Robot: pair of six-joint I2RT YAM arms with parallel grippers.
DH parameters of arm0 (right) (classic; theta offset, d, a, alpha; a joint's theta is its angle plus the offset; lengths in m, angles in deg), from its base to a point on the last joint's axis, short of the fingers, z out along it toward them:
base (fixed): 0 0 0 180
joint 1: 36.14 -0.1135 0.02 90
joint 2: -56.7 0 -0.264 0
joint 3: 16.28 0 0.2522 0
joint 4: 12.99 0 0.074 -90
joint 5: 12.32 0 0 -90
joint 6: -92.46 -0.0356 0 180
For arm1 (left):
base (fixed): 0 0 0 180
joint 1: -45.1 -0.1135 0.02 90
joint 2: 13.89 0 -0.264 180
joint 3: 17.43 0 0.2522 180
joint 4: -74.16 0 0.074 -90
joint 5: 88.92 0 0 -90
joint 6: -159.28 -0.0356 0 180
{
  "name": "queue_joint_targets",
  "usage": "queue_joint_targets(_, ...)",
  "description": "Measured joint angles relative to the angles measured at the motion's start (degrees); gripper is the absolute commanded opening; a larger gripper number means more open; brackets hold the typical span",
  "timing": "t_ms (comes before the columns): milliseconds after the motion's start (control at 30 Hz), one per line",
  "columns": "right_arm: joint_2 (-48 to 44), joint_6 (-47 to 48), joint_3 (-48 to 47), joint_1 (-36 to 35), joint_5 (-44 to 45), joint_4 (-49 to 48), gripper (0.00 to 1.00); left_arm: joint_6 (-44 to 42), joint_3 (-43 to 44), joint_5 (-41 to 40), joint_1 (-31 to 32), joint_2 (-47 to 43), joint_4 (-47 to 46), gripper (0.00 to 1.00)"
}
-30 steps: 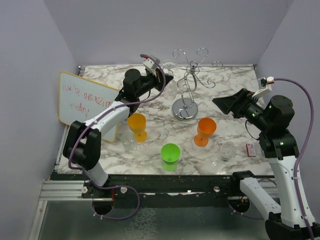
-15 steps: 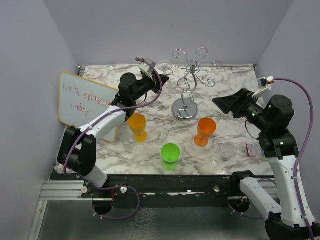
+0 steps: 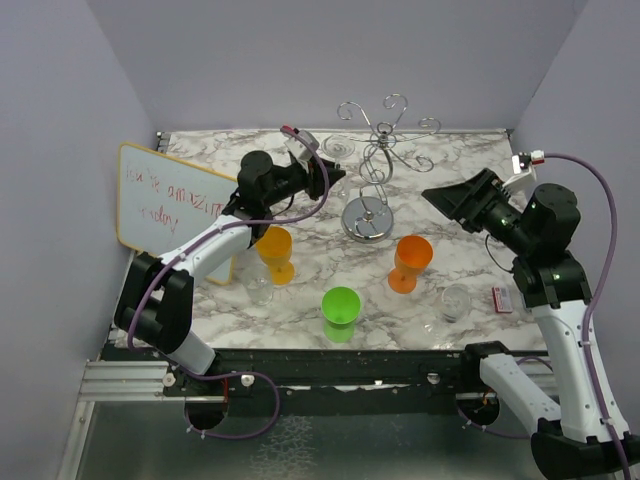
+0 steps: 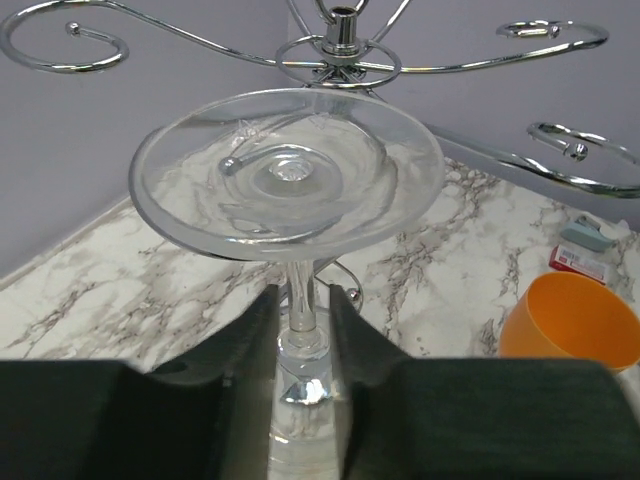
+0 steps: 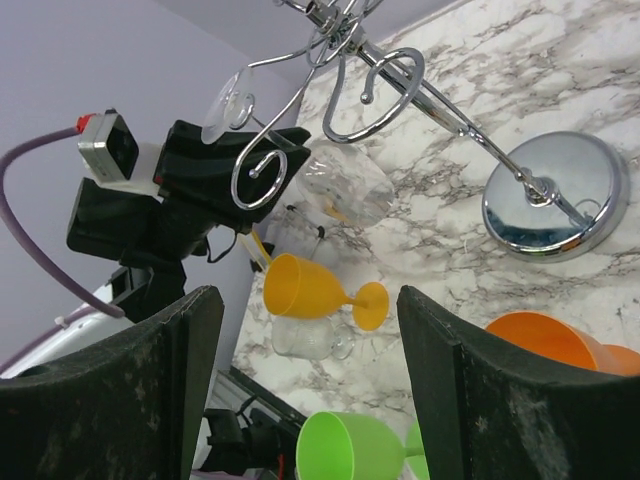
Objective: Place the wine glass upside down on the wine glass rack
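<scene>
A clear wine glass (image 4: 290, 170) hangs upside down, its round foot lying on a curled arm of the chrome wine glass rack (image 4: 340, 40). My left gripper (image 4: 302, 295) straddles the stem just above the bowl, and a thin gap shows on each side of the stem. From above, the wine glass (image 3: 338, 150) sits at the left side of the wine glass rack (image 3: 380, 150), with the left gripper (image 3: 322, 172) against it. My right gripper (image 5: 305, 300) stands open and empty, right of the rack's mirrored base (image 5: 555, 195); from above the right gripper (image 3: 445, 200) hovers over the table.
A yellow-orange goblet (image 3: 274, 250), an orange goblet (image 3: 410, 262) and a green goblet (image 3: 340, 310) stand in front of the rack. Clear glasses (image 3: 258, 290) (image 3: 455, 300) sit near the front. A whiteboard (image 3: 170, 205) leans at the left; a small red box (image 3: 502, 298) lies at the right.
The left gripper has carried the glass slightly toward the front, onto the rack's arm, and the rack top has shifted slightly. The right gripper has turned a little.
</scene>
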State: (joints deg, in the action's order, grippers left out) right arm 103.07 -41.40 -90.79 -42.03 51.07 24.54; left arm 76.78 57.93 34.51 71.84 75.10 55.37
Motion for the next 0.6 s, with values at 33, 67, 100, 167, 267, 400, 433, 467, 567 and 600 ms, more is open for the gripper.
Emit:
queue_joint_targets(33,-0.02,-0.87,0.31,0.00,0.00,-0.37,0.74,-0.31,-0.39,-0.09,0.00,0.00,-0.39,0.43)
queue_joint_targets(67,-0.02,-1.73,0.72,0.00,0.02,-0.81,0.73,-0.35,-0.66,-0.09,0.00,0.00,-0.59,0.48)
queue_joint_targets(100,-0.02,-2.84,1.31,0.00,0.13,-1.42,0.72,-0.24,-0.92,-0.22,0.00,0.00,-0.81,0.52)
queue_joint_targets(167,-0.04,-5.44,3.13,0.00,0.44,-3.28,0.70,-0.13,-1.42,-0.85,0.00,0.00,-1.07,0.59)
queue_joint_targets(267,0.15,-9.35,6.03,0.00,0.92,-5.75,0.69,0.35,-1.73,-1.44,0.00,0.00,-1.51,0.67)
queue_joint_targets(400,1.36,-13.16,7.21,0.00,1.36,-8.57,0.72,1.53,-3.67,-3.10,0.00,-1.75,-1.55,0.74)
queue_joint_targets(433,1.66,-13.90,7.32,0.02,1.51,-9.64,0.73,1.88,-4.33,-3.69,0.00,-2.54,-1.49,0.74)
queue_joint_targets(467,1.88,-14.78,7.48,0.00,1.68,-10.84,0.73,2.27,-5.01,-4.37,0.00,-3.37,-1.42,0.75)
queue_joint_targets(567,2.75,-17.35,7.74,0.00,2.10,-14.16,0.72,3.54,-7.61,-6.60,0.00,-6.97,-0.72,0.78)
queue_joint_targets(600,3.21,-18.10,7.74,0.00,2.36,-15.19,0.70,3.96,-8.22,-7.19,0.00,-8.04,-0.46,0.78)
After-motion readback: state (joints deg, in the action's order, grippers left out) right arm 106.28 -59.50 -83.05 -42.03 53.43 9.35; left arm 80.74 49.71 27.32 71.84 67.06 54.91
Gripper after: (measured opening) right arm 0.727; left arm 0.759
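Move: My left hand is at the stem of the upturned wine glass, whose middle lies about 4 cm below it; the rack's left curl is some 4 cm above and 1 cm ahead, under the glass's foot. The rack post stands roughly 9 cm to the right and 4 cm ahead, and the yellow goblet about 14 cm left, 12 cm back and 13 cm lower. From my right hand the wine glass lies some 22 cm left, 8 cm ahead and 5 cm lower. I open my left fingers, already starting to part, from nearly shut to wide on both sides of the stem, letting my hand sink barely 1 cm. Then I draw it off the wine glass to the left and somewhat back, about 3 cm, turning slightly counter-clockwise. My open right hand eases some 3.5 cm forward towards the rack, dipping 2 cm and partly rising again, its left side rolling up about 15 degrees. ##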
